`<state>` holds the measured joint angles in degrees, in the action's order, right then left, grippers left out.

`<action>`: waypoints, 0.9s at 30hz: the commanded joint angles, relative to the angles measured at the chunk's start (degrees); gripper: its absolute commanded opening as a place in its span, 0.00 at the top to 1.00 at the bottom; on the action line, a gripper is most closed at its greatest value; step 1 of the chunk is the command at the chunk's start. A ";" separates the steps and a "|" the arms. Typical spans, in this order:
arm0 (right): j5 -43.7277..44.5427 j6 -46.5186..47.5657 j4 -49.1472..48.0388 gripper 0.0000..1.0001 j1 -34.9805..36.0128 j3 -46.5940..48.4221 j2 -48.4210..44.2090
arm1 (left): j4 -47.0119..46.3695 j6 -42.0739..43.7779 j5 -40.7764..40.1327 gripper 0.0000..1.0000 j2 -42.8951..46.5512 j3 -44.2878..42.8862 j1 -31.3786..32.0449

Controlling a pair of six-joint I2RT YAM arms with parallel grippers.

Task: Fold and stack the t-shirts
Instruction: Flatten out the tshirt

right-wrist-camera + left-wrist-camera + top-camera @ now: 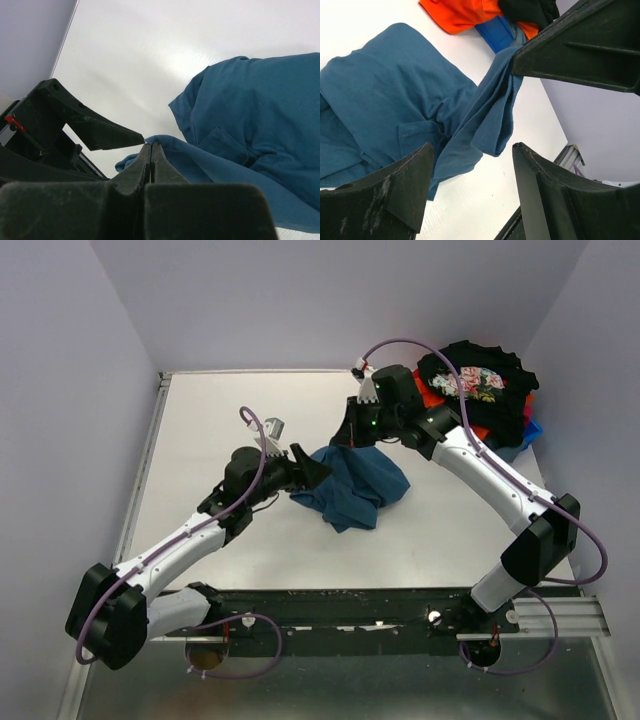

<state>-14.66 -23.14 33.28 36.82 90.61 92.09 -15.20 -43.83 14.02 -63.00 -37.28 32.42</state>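
Note:
The teal-blue t-shirt [352,490] lies crumpled mid-table. My right gripper [353,437] is shut on one of its edges [172,142] and holds a fold of it up off the table. That raised fold [492,115] hangs just beyond my left gripper [472,150], whose jaws stand open with nothing clamped. In the top view the left gripper [312,466] sits at the shirt's left side, close under the right one. The left gripper's finger [102,131] shows beside the right fingertips. A black floral t-shirt [478,380] tops a pile over an orange-red t-shirt [436,402] in a bright blue bin.
The pile of t-shirts sits in the back right corner against the wall. White table [220,430] spreads to the left and in front of the teal shirt. A metal rail [400,618] runs along the near edge by the arm bases.

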 commanded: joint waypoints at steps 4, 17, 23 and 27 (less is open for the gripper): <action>-1.61 -0.33 0.56 0.99 0.45 1.50 0.98 | -1.94 2.52 1.01 0.32 -2.65 -4.03 1.32; 1.90 -1.47 -3.38 0.39 0.45 -5.34 -4.45 | -3.88 3.58 0.58 1.00 0.94 -4.55 2.12; 8.76 -0.51 -5.67 0.39 -0.69 -16.32 -14.82 | 3.77 1.92 1.79 1.00 0.08 -11.84 -4.54; 6.68 0.80 -11.28 0.43 -0.69 -27.91 -22.20 | 6.32 -1.42 2.33 1.00 -0.54 -15.80 -12.46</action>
<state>-8.49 -23.97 27.99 36.62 71.24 75.44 -12.14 -41.93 15.70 -63.05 -48.66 26.89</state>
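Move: From the left hand, the hanging edge of the t-shirt is about 3 cm right, 1 cm ahead and 1 cm up; the shirt's bulk lies on the table some 8 cm right, 3 cm ahead, 20 cm down. The right hand still holds the shirt, that edge hanging about 3 cm below, 3 cm back and 1 cm left of its fingertips. From the right hand, the clothes pile is some 27 cm right, 16 cm ahead and 18 cm down. Left fingers pinch the t-shirt's hanging edge and rise about 8 cm; right fingers open, retreating rightward and back. ##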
